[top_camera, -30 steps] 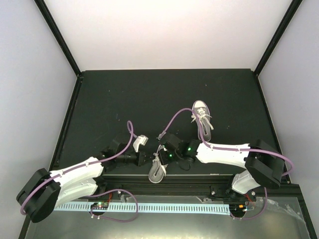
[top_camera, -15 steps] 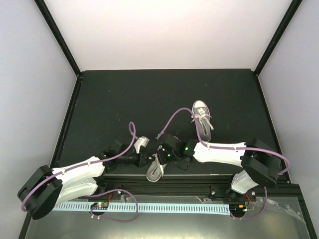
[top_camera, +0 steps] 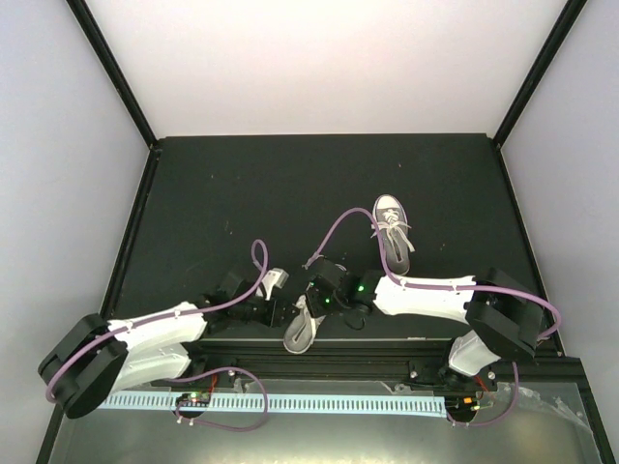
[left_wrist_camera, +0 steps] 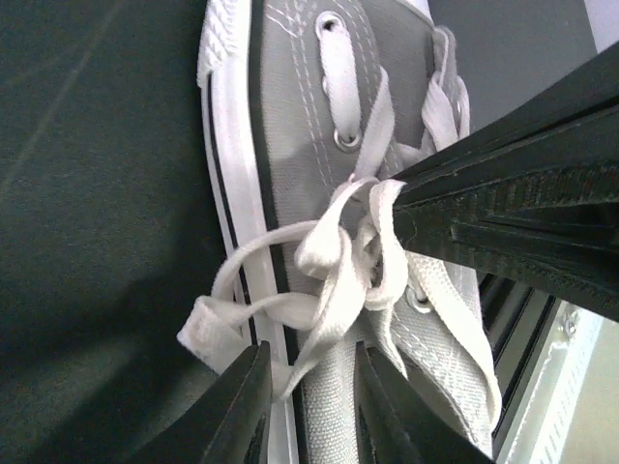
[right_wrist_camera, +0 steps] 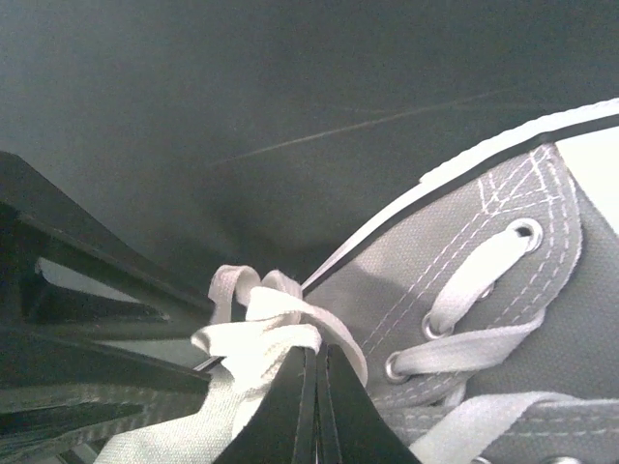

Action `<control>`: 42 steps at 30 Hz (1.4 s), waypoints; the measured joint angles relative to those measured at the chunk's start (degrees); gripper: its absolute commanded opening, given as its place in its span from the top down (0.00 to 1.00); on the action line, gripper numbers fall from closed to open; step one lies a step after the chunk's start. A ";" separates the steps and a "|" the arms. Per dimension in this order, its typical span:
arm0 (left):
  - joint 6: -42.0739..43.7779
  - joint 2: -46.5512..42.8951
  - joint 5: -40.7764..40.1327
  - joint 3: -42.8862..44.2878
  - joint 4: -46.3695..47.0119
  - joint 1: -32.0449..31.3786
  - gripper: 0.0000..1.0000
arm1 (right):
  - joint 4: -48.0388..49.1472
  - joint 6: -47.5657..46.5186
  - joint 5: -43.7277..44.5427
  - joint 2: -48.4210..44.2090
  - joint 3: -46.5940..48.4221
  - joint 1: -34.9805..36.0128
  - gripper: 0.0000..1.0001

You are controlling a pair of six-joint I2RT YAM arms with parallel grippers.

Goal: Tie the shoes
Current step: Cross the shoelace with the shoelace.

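One of the shoes (top_camera: 300,333), grey canvas with a white sole, lies near the table's front edge between both grippers. Its white laces are bunched into a knot (left_wrist_camera: 360,237) with a loose loop (left_wrist_camera: 208,324) hanging over the sole. My left gripper (left_wrist_camera: 311,362) stands a little open astride a lace strand and the shoe's side. My right gripper (right_wrist_camera: 314,353) is shut, its tips pinching the lace bundle (right_wrist_camera: 256,343) at the knot. The other shoe (top_camera: 392,232) lies further back on the right, with no gripper near it.
The black mat (top_camera: 242,193) ends at a metal front rail (top_camera: 329,353) just in front of the near shoe. Purple cables (top_camera: 256,261) arch over both arms. Pale walls close in the table's left, right and back. The right gripper's black body (left_wrist_camera: 522,184) crowds the left wrist view.
My left gripper's jaws have parted from shut to slightly open. The near shoe has slid a little to the left. The right gripper has stayed shut on the lace.
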 measured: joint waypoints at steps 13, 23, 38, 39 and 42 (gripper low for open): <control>1.77 -2.71 -5.27 3.13 -3.50 0.52 0.34 | 0.22 -0.02 1.49 -0.31 -0.74 -0.15 0.98; 2.49 6.27 0.92 3.91 3.45 4.72 0.29 | -0.02 -0.02 1.49 -1.66 -1.03 -0.13 0.98; 2.56 0.22 4.98 2.47 4.44 6.23 0.14 | -8.33 -0.35 1.75 -19.02 -4.83 -0.87 0.98; 2.56 0.00 5.42 2.14 4.33 6.23 0.13 | -8.87 -0.46 1.90 -19.34 -5.05 -1.22 0.98; 2.56 -0.72 6.60 1.33 3.96 6.21 0.14 | -10.32 -0.50 2.36 -20.65 -6.10 -2.05 0.98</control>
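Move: The crossing of the laces lies about 2 cm to the left hand's right and 1 cm ahead, at fingertip height. From the right hand, which already pinches a lace, the crossing is roughly 1 cm back, 1 cm left and 1 cm below; the middle of the near shoe lies level with this hand, 2 cm right and 4 cm below, and the far shoe about 20 cm ahead, 21 cm right and 5 cm below. Forward some 3.5 cm goes the left hand, its barely parted fingers spreading wide by the crossed laces; it dips, rises to about 3 cm up and eases back a little. The right hand first nearly stays, then goes up 5 cm and 6 cm right, away from the crossing, fingers still shut on its lace. ##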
